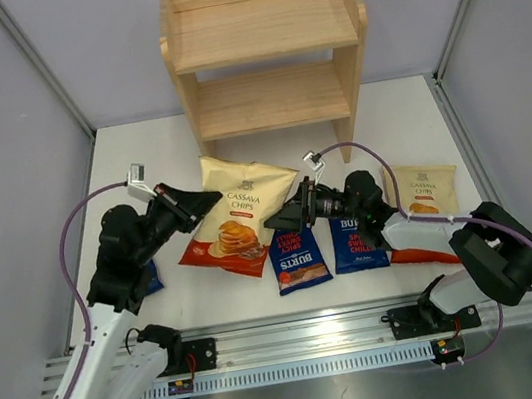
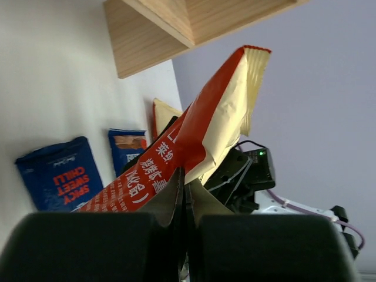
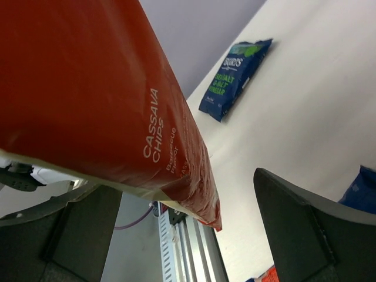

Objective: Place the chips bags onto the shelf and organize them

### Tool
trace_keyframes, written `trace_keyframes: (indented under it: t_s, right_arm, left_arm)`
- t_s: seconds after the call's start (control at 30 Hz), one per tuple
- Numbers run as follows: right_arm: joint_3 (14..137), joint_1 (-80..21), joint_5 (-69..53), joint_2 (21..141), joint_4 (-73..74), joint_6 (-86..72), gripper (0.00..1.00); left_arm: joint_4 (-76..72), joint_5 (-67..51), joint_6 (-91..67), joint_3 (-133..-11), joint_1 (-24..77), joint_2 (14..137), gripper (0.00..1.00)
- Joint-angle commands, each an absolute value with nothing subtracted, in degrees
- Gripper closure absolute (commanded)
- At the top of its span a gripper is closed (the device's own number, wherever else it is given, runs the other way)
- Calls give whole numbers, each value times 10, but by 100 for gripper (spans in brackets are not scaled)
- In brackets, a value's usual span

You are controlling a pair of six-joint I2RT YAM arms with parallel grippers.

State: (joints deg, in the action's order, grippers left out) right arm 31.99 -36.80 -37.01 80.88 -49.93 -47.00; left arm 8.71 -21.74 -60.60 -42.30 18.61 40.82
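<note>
My left gripper [image 1: 208, 204] is shut on the left edge of a cream-and-red cassava chips bag [image 1: 241, 219], holding it tilted off the table; in the left wrist view its fingers [image 2: 176, 194] pinch the bag [image 2: 200, 129]. My right gripper [image 1: 277, 220] stands open at that bag's right edge, and the bag's red corner [image 3: 194, 188] hangs between its fingers without being clamped. Two dark blue Burts bags [image 1: 299, 258] [image 1: 357, 244] lie flat near the front. A second cassava bag [image 1: 424, 190] lies at the right. The blue-green Burts bag [image 3: 235, 76] lies by the left arm. The wooden shelf [image 1: 264, 43] stands at the back.
Grey walls close in the table on both sides and behind the shelf. A metal rail [image 1: 309, 340] with the arm bases runs along the near edge. The right arm's body [image 1: 423, 230] lies over part of the right-hand bags.
</note>
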Motion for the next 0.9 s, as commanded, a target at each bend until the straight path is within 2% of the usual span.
trace_keyframes:
  t_s: [0.0, 0.07, 0.17, 0.23, 0.37, 0.4, 0.43, 0.53, 0.57, 0.6, 0.63, 0.7, 0.73, 0.77, 0.87]
  right_arm:
    - [301, -374, -356, 820, -651, -464, 1]
    - [296, -374, -366, 835, -713, -484, 1]
    - [322, -376, -409, 879, -800, -545, 7]
    - [340, -377, -433, 914, -885, -601, 17]
    - [353, -377, -443, 912, -895, -609, 41]
    - [345, -377, -434, 896, -891, -605, 45]
    - [342, -377, -432, 885, -887, -593, 55]
    - [342, -377, -432, 839, -813, -560, 70]
    - [343, -377, -432, 825, -789, -551, 79]
    - [345, -377, -433, 797, -763, -542, 83]
    - [349, -377, -433, 782, -705, -520, 84]
    - [357, -377, -434, 737, -618, -497, 85]
    - [361, -377, -435, 719, -585, -473, 86]
    - [366, -377, -442, 687, -551, -460, 91]
    - [399, -377, -454, 629, -413, -406, 99]
  left_arm:
    - [-16, -165, -683, -448, 225, 389, 100]
    - [-37, -142, -705, -442, 258, 384, 100]
    - [-37, -99, -705, -457, 302, 397, 100]
    - [-40, -80, -705, -461, 317, 407, 100]
    - [-26, -87, -693, -481, 324, 438, 100]
    - [-21, -87, -690, -483, 324, 442, 100]
    - [-15, -84, -686, -485, 324, 443, 100]
    - [34, -77, -639, -517, 323, 447, 100]
    - [73, -73, -591, -530, 323, 451, 97]
    - [88, -76, -563, -560, 323, 454, 90]
    - [101, -82, -531, -572, 323, 461, 69]
    - [129, -111, -409, -598, 323, 464, 57]
    - [140, -125, -372, -616, 323, 464, 35]
    - [171, -133, -302, -625, 323, 464, 24]
    - [207, -148, -203, -633, 323, 454, 5]
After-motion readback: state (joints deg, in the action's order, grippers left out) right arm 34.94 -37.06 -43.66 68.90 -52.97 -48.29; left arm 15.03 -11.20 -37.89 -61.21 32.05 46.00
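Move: The cassava chips bag is held in the air by the left hand's shut fingers, its middle about 5 cm to that hand's right and 6 cm below. From the open right hand, the bag's middle is roughly 6 cm to the left and 4 cm above, about level with it forward. On the table some 18 cm below the right hand, the sweet chilli bag lies about 4 cm ahead and 4 cm right, the spicy chilli bag 5 cm ahead and 20 cm right. The left hand carries the cassava chips bag about 4 cm to the right and some 3 cm up towards the right gripper, while the right hand eases a little left and closes its wide-open fingers on the bag's near right edge. With the right grip well on its way shut, the left fingers open wide as that hand climbs about 5 cm more and tips its fingertips upward, and the right hand rises about 9 cm with the bag, drawing back some 4 cm and slightly right. ##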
